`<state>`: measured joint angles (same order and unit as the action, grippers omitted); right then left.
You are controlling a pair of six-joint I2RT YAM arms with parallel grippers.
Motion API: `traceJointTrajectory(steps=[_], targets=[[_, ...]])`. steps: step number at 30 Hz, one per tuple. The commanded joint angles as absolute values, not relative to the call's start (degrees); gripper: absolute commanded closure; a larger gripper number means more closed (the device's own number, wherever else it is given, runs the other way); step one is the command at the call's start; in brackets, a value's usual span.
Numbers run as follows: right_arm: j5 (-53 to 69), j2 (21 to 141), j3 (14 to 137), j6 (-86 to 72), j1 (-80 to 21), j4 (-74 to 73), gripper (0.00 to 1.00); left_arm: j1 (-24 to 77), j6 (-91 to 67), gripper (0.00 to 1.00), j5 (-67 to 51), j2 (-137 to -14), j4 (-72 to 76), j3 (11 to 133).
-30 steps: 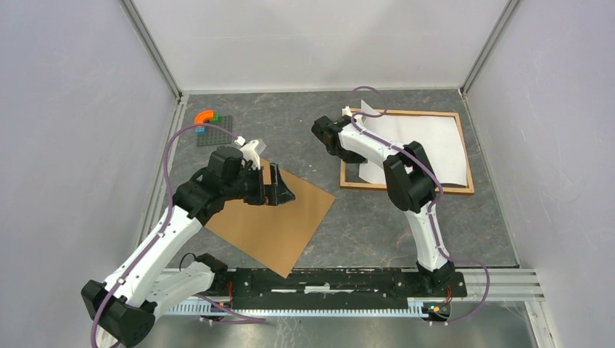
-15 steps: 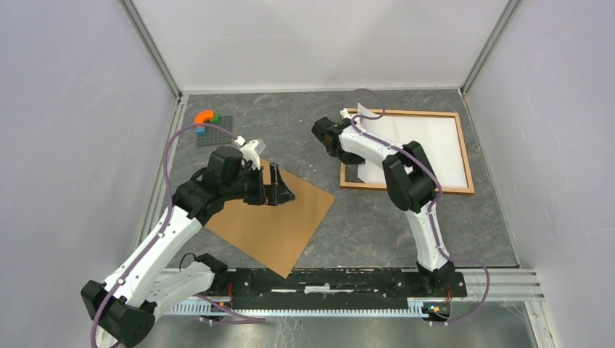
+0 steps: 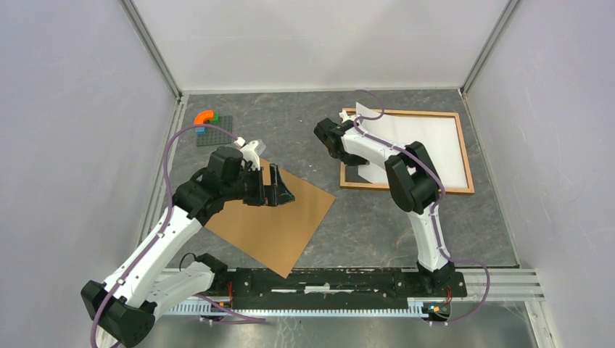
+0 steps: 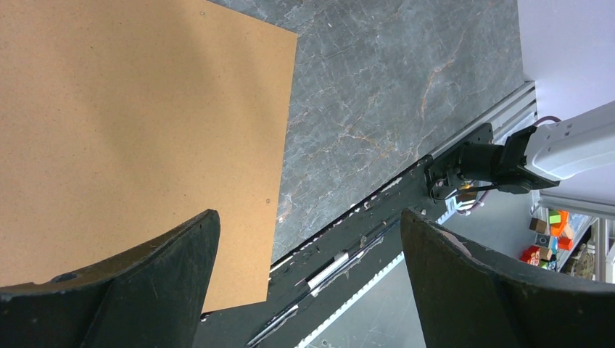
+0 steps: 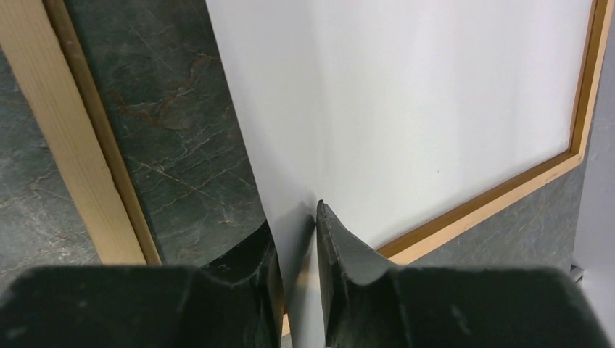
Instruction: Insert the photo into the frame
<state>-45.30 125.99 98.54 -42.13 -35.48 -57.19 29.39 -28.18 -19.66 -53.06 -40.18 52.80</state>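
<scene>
The frame [image 3: 420,112], light wood with narrow moulding, lies flat at the back right. The white photo [image 3: 435,145] rests inside it, its near-left corner curling upward. My right gripper [image 3: 353,119] is at that corner. In the right wrist view the photo [image 5: 420,94] runs up between the right gripper's [image 5: 296,215] fingers, which stand a narrow gap apart; the frame's rail [image 5: 72,145] shows at left. My left gripper [image 3: 281,190] hovers wide open over the brown backing board [image 3: 279,217], with nothing between the left gripper's [image 4: 308,214] fingers.
A dark baseplate with coloured toy bricks [image 3: 210,123] sits at the back left. The black mounting rail [image 3: 333,279] runs along the near edge. Grey walls close in on both sides and the back.
The right jaws have eased slightly apart around the photo's corner, and the right arm has shifted a little to the right. The left arm has not moved.
</scene>
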Motion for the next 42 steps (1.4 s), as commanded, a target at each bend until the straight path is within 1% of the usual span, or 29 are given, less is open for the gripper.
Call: traceJointTrajectory(steps=[1,6,9,11,12,15,17,18,19,20,22,25,27,30,33,35,37,39,42], targets=[[-44.6,121.9,98.4,-38.6,-35.3,-54.2,0.7,29.4,-26.3,0.0,-20.4,-51.8,-39.6,54.9],[-37.4,119.9,101.3,-32.6,-36.0,-53.0,0.47,29.5,-26.0,0.0,-19.1,-51.5,-40.3,55.3],[-31.3,117.1,102.0,-28.6,-36.2,-52.2,0.26,29.4,-25.8,0.0,-17.6,-51.0,-41.1,55.7],[-25.3,112.6,98.4,-25.2,-36.3,-47.4,0.17,29.4,-25.7,0.0,-15.9,-50.1,-41.8,55.6],[-20.7,110.0,96.1,-23.2,-36.3,-44.3,0.13,29.4,-25.7,0.0,-15.0,-49.7,-42.1,55.4],[-1.8,100.8,88.4,-18.0,-36.2,-31.7,0.12,29.4,-25.4,0.0,-11.9,-49.2,-43.4,54.6],[8.7,94.9,81.8,-16.9,-36.9,-22.8,0.1,29.4,-25.6,0.0,-10.3,-49.3,-44.2,53.9],[12.9,92.0,77.8,-16.8,-37.4,-18.1,0.04,29.5,-26.2,0.0,-9.5,-49.3,-44.6,53.3],[17.5,90.5,74.3,-16.8,-37.8,-14.2,0.02,29.5,-27.1,0.0,-8.6,-49.3,-44.7,52.5],[23.1,89.3,70.3,-17.0,-37.8,-10.0,0.02,29.5,-28.6,0.0,-7.8,-49.3,-44.7,51.4],[29.1,89.5,66.2,-17.2,-37.9,-7.3,0.02,29.4,-32.1,0.0,-6.3,-49.8,-44.8,48.7],[32.8,91.2,62.5,-15.1,-38.0,-6.0,0.02,29.6,-39.6,0.0,-1.9,-51.5,-46.9,44.6],[32.6,92.7,61.7,-12.9,-37.8,-5.9,0.02,29.8,-44.0,0.0,-0.2,-52.6,-48.6,42.4],[28.8,96.2,64.3,-10.3,-37.8,-12.0,0.02,30.6,-50.4,0.0,3.3,-53.3,-50.4,39.2],[22.1,94.9,61.2,-14.4,-37.3,-12.0,0.02,30.9,-55.0,0.0,2.3,-53.3,-48.2,35.3],[20.6,91.9,54.7,-20.6,-36.3,-5.8,0.02,31.0,-57.3,0.0,2.0,-53.6,-45.9,32.5],[21.6,89.5,48.6,-25.7,-34.4,0.4,0.02,31.0,-59.6,0.0,1.7,-53.7,-43.8,30.5],[22.3,87.9,43.4,-30.0,-32.5,5.4,0.07,31.0,-61.5,0.0,2.3,-53.4,-42.3,28.5],[23.1,86.0,37.5,-33.6,-30.5,11.0,0.08,31.0,-64.1,0.0,4.3,-53.3,-41.8,26.5]])
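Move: The right gripper has the photo's left edge between its fingertips; the photo's middle lies about 7 cm right and 3 cm ahead, the frame's left rail 10 cm left and 4 ahead. For its next stop, the brown board's right corner is some 12 cm left and 11 cm back, the board's middle 30 left and 15 back. From the left gripper the board's middle is about 6 cm left, 3 cm ahead and 20 cm below. Open the right gripper wide to let go of the photo's edge, sweep it up, left and back over the frame's left rail, rolling and turning counter-clockwise until the fingers point left, then lower it, easing back to the right, beside the brown board's right corner. Then drop the open left gripper about 17 cm, drifting left and back, towards the near part of the board, turning counter-clockwise some 35 degrees and tipping its fingers down. ##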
